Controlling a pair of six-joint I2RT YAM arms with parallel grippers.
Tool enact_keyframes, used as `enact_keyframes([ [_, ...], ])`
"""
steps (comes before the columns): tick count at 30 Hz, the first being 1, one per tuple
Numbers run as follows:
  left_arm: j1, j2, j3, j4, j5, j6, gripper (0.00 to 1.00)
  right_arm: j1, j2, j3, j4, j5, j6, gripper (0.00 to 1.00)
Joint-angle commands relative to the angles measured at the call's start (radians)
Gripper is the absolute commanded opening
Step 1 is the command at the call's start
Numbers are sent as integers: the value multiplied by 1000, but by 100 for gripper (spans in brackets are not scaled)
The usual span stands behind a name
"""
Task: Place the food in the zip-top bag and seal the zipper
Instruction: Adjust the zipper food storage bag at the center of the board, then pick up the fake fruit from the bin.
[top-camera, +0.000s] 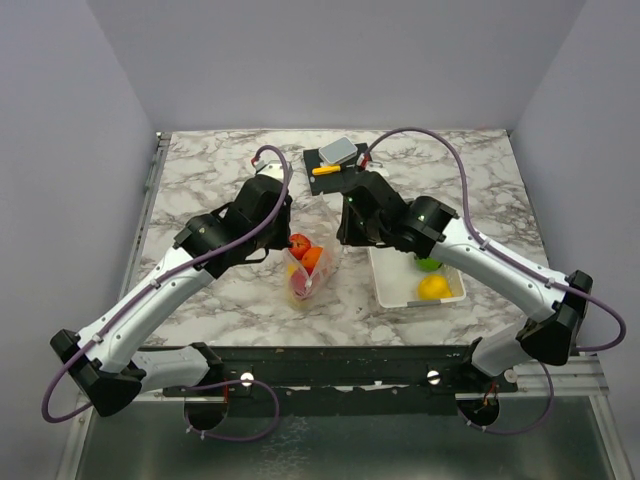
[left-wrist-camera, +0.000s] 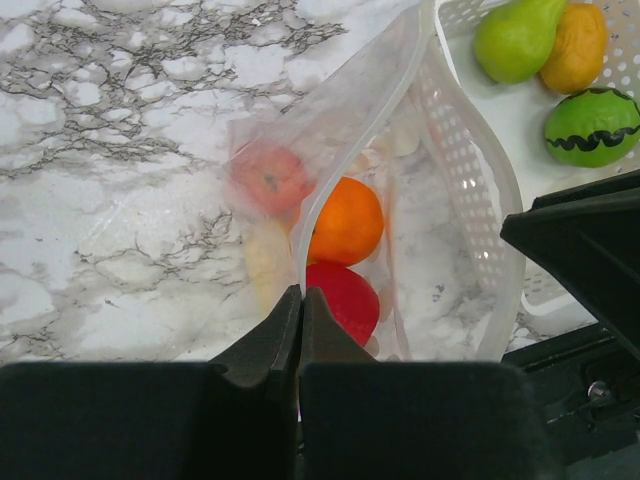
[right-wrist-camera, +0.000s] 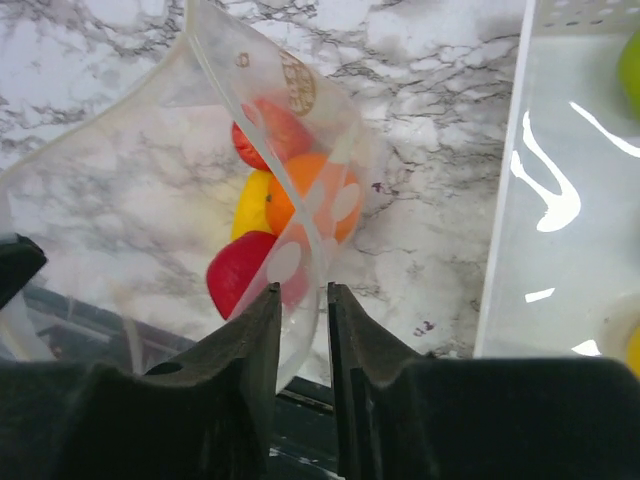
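Note:
The zip-top bag (top-camera: 308, 272) lies between the two arms with its mouth held apart. My left gripper (left-wrist-camera: 301, 292) is shut on one side of the rim, on the pale zipper (left-wrist-camera: 300, 260). My right gripper (right-wrist-camera: 303, 290) is open a little, and the other rim's dotted film passes loosely between its fingers. Food inside the bag: an orange fruit (left-wrist-camera: 345, 220), a red one (left-wrist-camera: 342, 297), a pinkish one (left-wrist-camera: 270, 178) behind the plastic and a yellow one (right-wrist-camera: 250, 205). More food lies in the white basket (left-wrist-camera: 520, 110): a green pear (left-wrist-camera: 515, 40), an orange-yellow fruit (left-wrist-camera: 577, 45) and a striped green one (left-wrist-camera: 592, 125).
The white basket (top-camera: 392, 285) stands just right of the bag, close under the right arm. At the back middle a black board (top-camera: 318, 160) carries a yellow-handled knife (top-camera: 328, 169) and a grey block (top-camera: 338, 150). The table's near edge has a black rail (top-camera: 330, 365).

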Motion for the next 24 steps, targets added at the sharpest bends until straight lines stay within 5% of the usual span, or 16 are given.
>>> enact_keyframes([
  [1,0,7,-6,0,-18,12,0,-1,-42,12,-75,75,-3,35],
  [10,1,10,-18,9,-16,20,0,-4,-204,-32,-231,236,63,66],
  [24,2,19,-12,14,-8,28,0,-63,-326,-211,-366,281,116,77],
])
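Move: The lemon in the white basket lies some 24 cm to the right gripper's right, about level with it in reach and roughly 16 cm below. The watermelon lies about 9 cm beyond the lemon, and the bagged orange about 5 cm ahead and 6 cm left of the right gripper, some 12 cm down. From the left gripper, the lemon is about 37 cm to the right, level in reach and 17 cm down. Open the right fingers wide so the bag's right rim comes free, then swing that gripper about 14 cm right and 4 cm back, arcing up some 4 cm and sinking again over the basket towards the lemon, turning about 15 degrees clockwise. Keep the left rim pinched almost motionless. ##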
